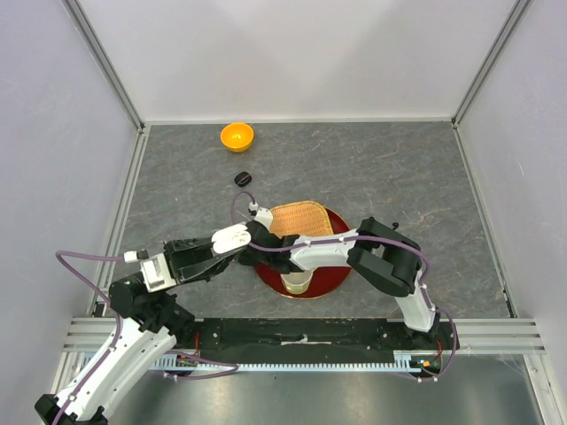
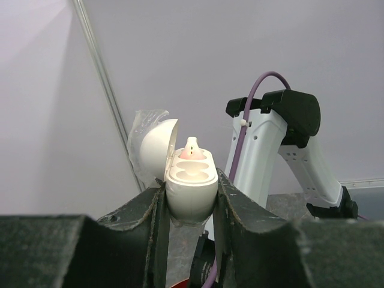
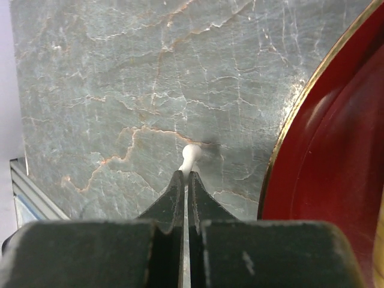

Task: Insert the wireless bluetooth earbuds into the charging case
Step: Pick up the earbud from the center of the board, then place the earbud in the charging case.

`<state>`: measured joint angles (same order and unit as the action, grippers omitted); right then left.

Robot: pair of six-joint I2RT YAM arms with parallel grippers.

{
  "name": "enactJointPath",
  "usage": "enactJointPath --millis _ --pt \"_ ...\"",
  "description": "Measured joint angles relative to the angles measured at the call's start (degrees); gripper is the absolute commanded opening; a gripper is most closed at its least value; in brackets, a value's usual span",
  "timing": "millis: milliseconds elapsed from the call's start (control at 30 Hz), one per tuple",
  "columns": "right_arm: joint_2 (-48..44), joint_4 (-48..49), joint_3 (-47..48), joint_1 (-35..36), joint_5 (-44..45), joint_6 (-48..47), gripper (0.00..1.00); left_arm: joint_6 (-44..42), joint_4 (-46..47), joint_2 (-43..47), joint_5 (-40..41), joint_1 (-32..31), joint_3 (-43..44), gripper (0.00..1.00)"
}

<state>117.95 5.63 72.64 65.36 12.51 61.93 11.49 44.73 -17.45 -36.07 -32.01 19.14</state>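
My left gripper (image 2: 191,193) is shut on the white charging case (image 2: 191,180), held upright with its lid (image 2: 157,147) swung open to the left. The near slot of the case is bare; a small white piece (image 2: 191,146) stands in the far slot, seemingly an earbud. In the top view the charging case (image 1: 232,237) sits at the left gripper's tip, beside the red plate. My right gripper (image 3: 186,174) is shut on the stem of a white earbud (image 3: 191,153), just above the grey tabletop left of the plate. The black earbuds are not in view.
A red plate (image 1: 330,282) with a gold rim carries a wicker tray (image 1: 299,219) and a white cup (image 1: 298,282). An orange bowl (image 1: 236,135) and a small black object (image 1: 243,178) lie further back. White walls close in three sides of the table.
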Motion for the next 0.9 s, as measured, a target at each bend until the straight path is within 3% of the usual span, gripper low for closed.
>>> enactJointPath --millis 200,500,667,900 --pt "-5.55 8.26 -6.60 -2.10 -4.17 -5.60 0.00 -0.31 -1.14 0.57 0.22 0.00 0.00 0.02" --pt "-16.46 22.23 -15.58 -9.55 -18.40 -14.78 0.00 -0.50 -2.27 1.25 1.55 0.00 0.00 0.02" --pt "-24.65 22.34 -18.32 -16.24 -23.21 -20.37 0.00 -0.55 -2.47 1.27 1.86 0.00 0.00 0.02" --pt "-37.48 10.16 -18.40 -19.61 -21.92 -31.98 0.00 -1.53 -3.19 0.68 2.73 0.00 0.00 0.02"
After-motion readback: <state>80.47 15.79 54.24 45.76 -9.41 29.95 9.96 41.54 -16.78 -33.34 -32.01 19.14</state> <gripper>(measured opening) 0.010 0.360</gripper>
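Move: My right hand, just above the table left of the red plate, already has the white earbud pinched. The charging case it is meant for is up in my left fingers, about 35 cm above my right hand, some 12 cm back and 3 cm right. From the right hand, the plate's middle is 18 cm right and 3 cm ahead, the mug 16 cm right and 4 cm back, and the orange board 17 cm right and 9 cm ahead. For my left hand the case is right at the fingertips, 2 cm to the right and 2 cm above. Keeping the earbud pinched, my right hand lifts it some 20 cm clear of the table, nearly straight up at first. It then swings about 13 cm right and a little forward, out from beneath the case and over the left part of the orange board. The wrist tips the fingers up by roughly 30 degrees, towards level. My left hand holds the open case almost still. ##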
